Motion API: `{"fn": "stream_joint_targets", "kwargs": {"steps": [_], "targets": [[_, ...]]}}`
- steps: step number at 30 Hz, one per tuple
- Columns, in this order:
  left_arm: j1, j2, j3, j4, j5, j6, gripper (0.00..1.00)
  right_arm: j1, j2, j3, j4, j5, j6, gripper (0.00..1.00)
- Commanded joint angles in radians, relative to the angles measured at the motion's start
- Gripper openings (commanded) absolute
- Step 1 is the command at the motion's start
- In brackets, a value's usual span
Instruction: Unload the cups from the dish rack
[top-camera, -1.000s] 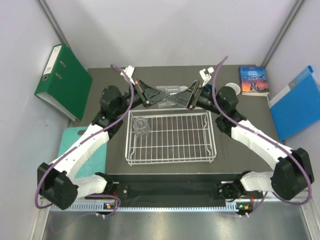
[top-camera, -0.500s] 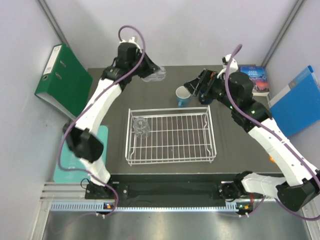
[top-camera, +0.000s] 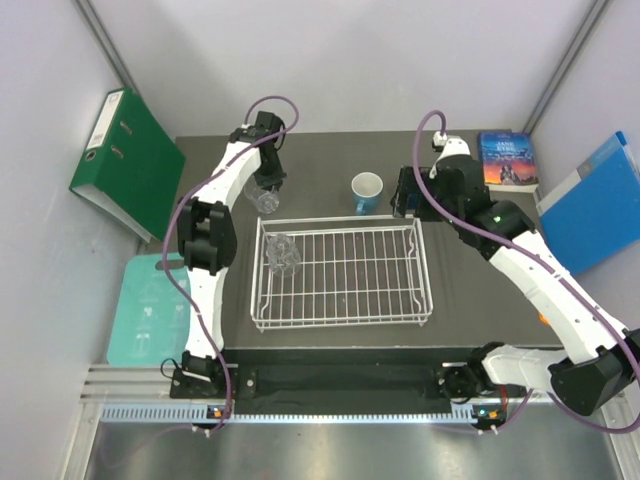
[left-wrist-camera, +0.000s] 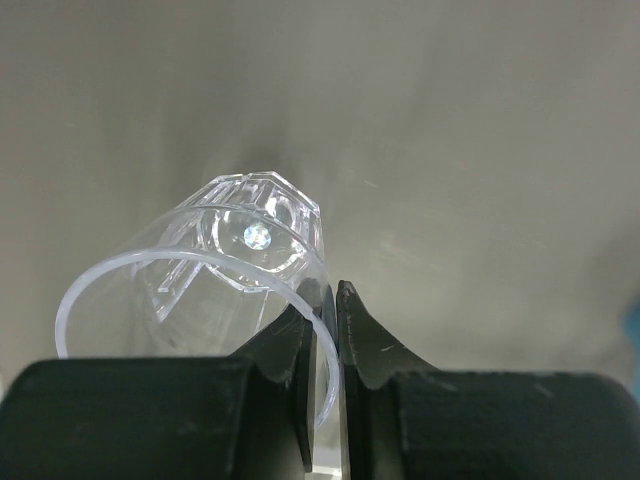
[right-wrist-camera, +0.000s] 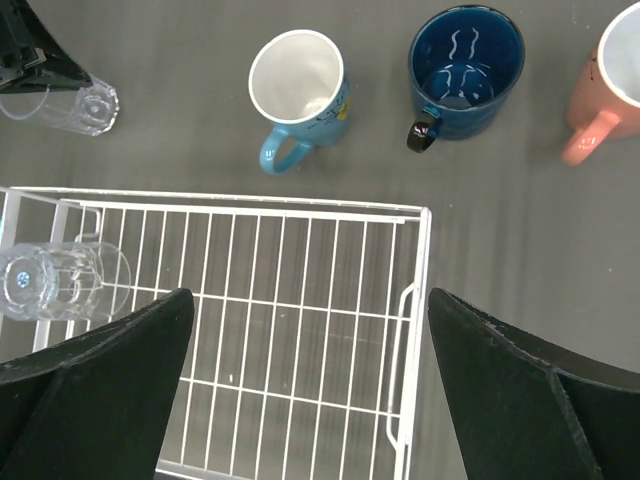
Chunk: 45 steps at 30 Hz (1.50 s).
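Observation:
My left gripper (left-wrist-camera: 335, 300) is shut on the rim of a clear glass tumbler (left-wrist-camera: 215, 260), one finger inside and one outside. It holds the tumbler (top-camera: 265, 198) tilted low over the table, just behind the dish rack's (top-camera: 340, 272) back left corner. A second tumbler (right-wrist-camera: 60, 280) lies in the rack's left end. A light blue mug (right-wrist-camera: 297, 85), a dark blue mug (right-wrist-camera: 465, 65) and a salmon-pink mug (right-wrist-camera: 610, 80) stand on the table behind the rack. My right gripper (right-wrist-camera: 308, 295) hangs open and empty above the rack's back right part.
A green binder (top-camera: 125, 160) leans at the left wall. A book (top-camera: 508, 158) and a blue folder (top-camera: 595, 205) lie at the right. A teal board (top-camera: 150, 310) sits left of the table.
My left arm has swung down from the back, bringing the tumbler low beside the rack's back left corner. My right gripper has drawn back from the light blue mug, which stays on the table.

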Motion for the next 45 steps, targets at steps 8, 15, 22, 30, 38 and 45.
{"fn": "stream_joint_targets", "kwargs": {"steps": [8,15,22,30,38,45], "targets": [[-0.038,0.041,0.078,-0.001,-0.081,0.06,0.0,0.0,0.008,-0.034,0.001,-0.005,-0.037,1.0],[-0.075,0.05,0.072,-0.015,-0.159,0.074,0.0,0.0,0.031,-0.043,0.013,-0.024,-0.026,1.0],[-0.074,0.056,0.057,-0.001,-0.112,0.081,0.0,0.0,0.031,-0.046,0.015,-0.031,-0.025,1.0],[-0.072,0.102,0.061,-0.019,-0.084,0.077,0.02,-0.001,0.016,-0.06,0.006,-0.033,-0.023,1.0],[-0.072,0.061,0.039,0.008,-0.101,0.057,0.47,0.0,-0.002,-0.072,0.004,-0.027,-0.026,1.0],[-0.074,-0.219,-0.082,0.248,-0.116,-0.014,0.99,0.0,-0.027,-0.08,0.03,-0.048,-0.042,0.99]]}}
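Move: The left gripper already pinches the clear cup by the right side of its rim; the cup's landing spot on the counter is almost directly beneath, some 11 cm down, 1 cm left and 1 cm back. The other clear cup, in the rack, is about 13 cm back and 2 cm right, the rack's middle 19 cm back and 16 cm right, the light-blue mug 23 cm right and 2 cm ahead. From the right hand the spot is roughly 18 cm ahead, 29 cm left, well below. Ease the left gripper about 2 cm right while rolling its left side up a few degrees to bring the tilted cup upright, then lower it straight down, about 3 cm below the start in all, to set the cup on the counter beyond the rack. Spread the fingers wide to let go of the rim and begin to rise. Sink the open, empty right gripper some 4 cm. ##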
